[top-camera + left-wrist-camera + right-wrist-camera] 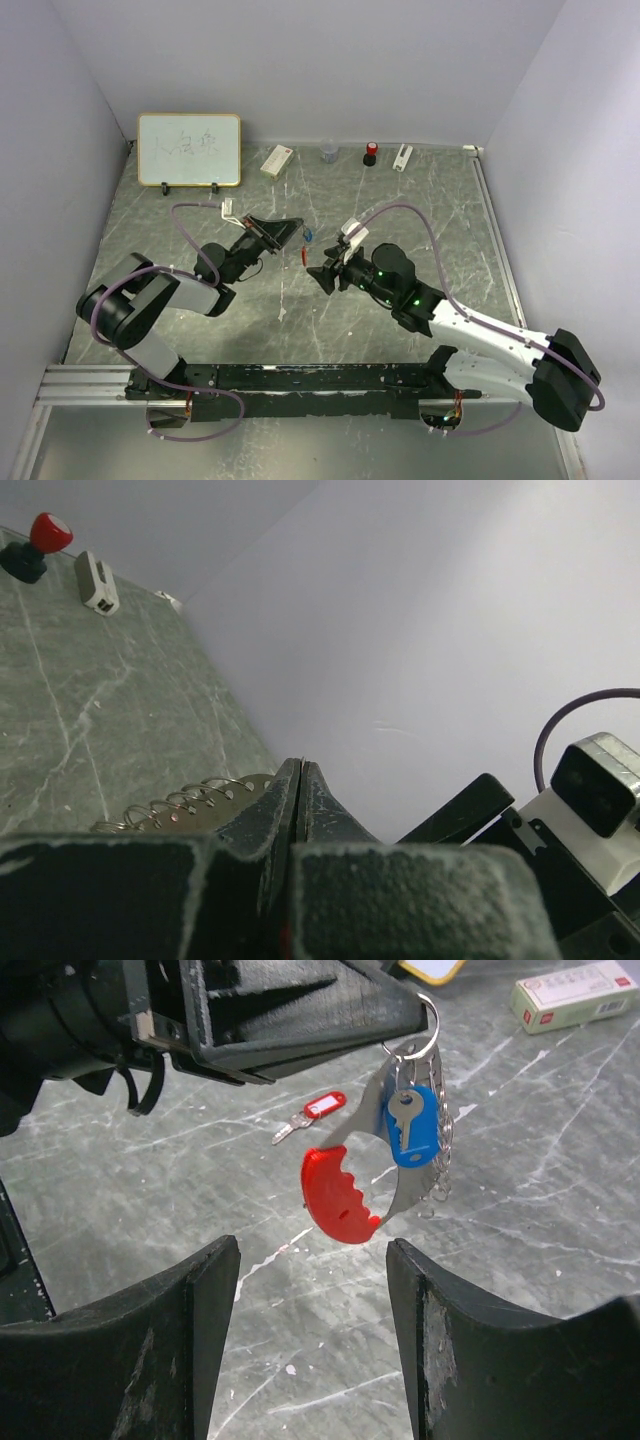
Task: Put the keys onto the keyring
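My left gripper (pixel 296 226) is shut on the keyring (pixel 427 1022) and holds it above the table. A blue-headed key (pixel 410 1126) hangs on the ring beside a thin chain. The red fob (pixel 338 1200) dangles lowest, on a curved metal blade. The red-headed key (pixel 312 1111) lies flat on the table beyond the fob, apart from both grippers. My right gripper (pixel 312 1265) is open, just short of the fob and a little lower, with nothing between its fingers. In the left wrist view the jaws are pressed together on a thin metal edge, with wire loops (pixel 185 802) showing at their left.
Along the back wall stand a small whiteboard (pixel 189 149), a white box (pixel 276 160), a small grey cup (pixel 329 153), a red-capped black item (pixel 371 152) and a white block (pixel 402 157). White walls close in the marbled table (pixel 420 210).
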You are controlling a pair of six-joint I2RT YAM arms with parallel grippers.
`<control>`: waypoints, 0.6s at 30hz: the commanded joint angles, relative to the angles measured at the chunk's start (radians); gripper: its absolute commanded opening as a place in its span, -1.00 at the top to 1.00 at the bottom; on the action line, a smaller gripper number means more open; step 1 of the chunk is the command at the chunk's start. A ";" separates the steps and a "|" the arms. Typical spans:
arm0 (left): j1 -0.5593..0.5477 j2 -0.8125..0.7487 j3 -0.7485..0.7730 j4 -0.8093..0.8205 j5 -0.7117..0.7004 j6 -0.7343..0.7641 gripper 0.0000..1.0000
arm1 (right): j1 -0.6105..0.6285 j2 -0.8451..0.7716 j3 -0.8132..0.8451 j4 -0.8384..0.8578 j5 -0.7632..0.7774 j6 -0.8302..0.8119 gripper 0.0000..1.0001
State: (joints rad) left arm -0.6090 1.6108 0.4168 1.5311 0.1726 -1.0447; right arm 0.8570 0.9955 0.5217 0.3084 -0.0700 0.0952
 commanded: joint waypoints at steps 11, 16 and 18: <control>0.006 -0.046 0.049 -0.220 -0.158 0.073 0.87 | -0.003 -0.162 -0.029 0.018 0.249 0.044 -0.27; 0.006 -0.109 0.124 -0.523 -0.202 0.173 0.87 | -0.003 -0.228 -0.038 -0.032 0.286 0.027 -0.28; 0.006 -0.099 0.141 -0.556 -0.211 0.195 0.87 | -0.004 -0.251 -0.042 -0.041 0.293 0.022 -0.28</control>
State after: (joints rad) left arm -0.6090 1.5372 0.4900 1.1393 0.0139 -0.9348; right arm 0.8570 0.7841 0.4984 0.3061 0.1715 0.1329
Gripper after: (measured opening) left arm 0.067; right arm 0.637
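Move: The keyring hangs from the left hand's fingertips, its middle some 6 cm straight below that hand, with the blue key about 4 cm below the fingertips. From the empty right hand the keyring's middle is roughly 7 cm ahead, 4 cm to the left and a couple lower. The red key lies on the table about 10 cm ahead of the left hand, 14 cm to its left and some 22 cm below. Still pinching the keyring by its top ring, the left hand carries it forward and down, about 4 cm each way, tipping its fingertips lower and swinging a little counter-clockwise. The open right hand eases forward a centimetre or so, then backs off to the right and up, roughly 5 cm each, turning some 15 degrees clockwise, away from the keyring without gripping it. ##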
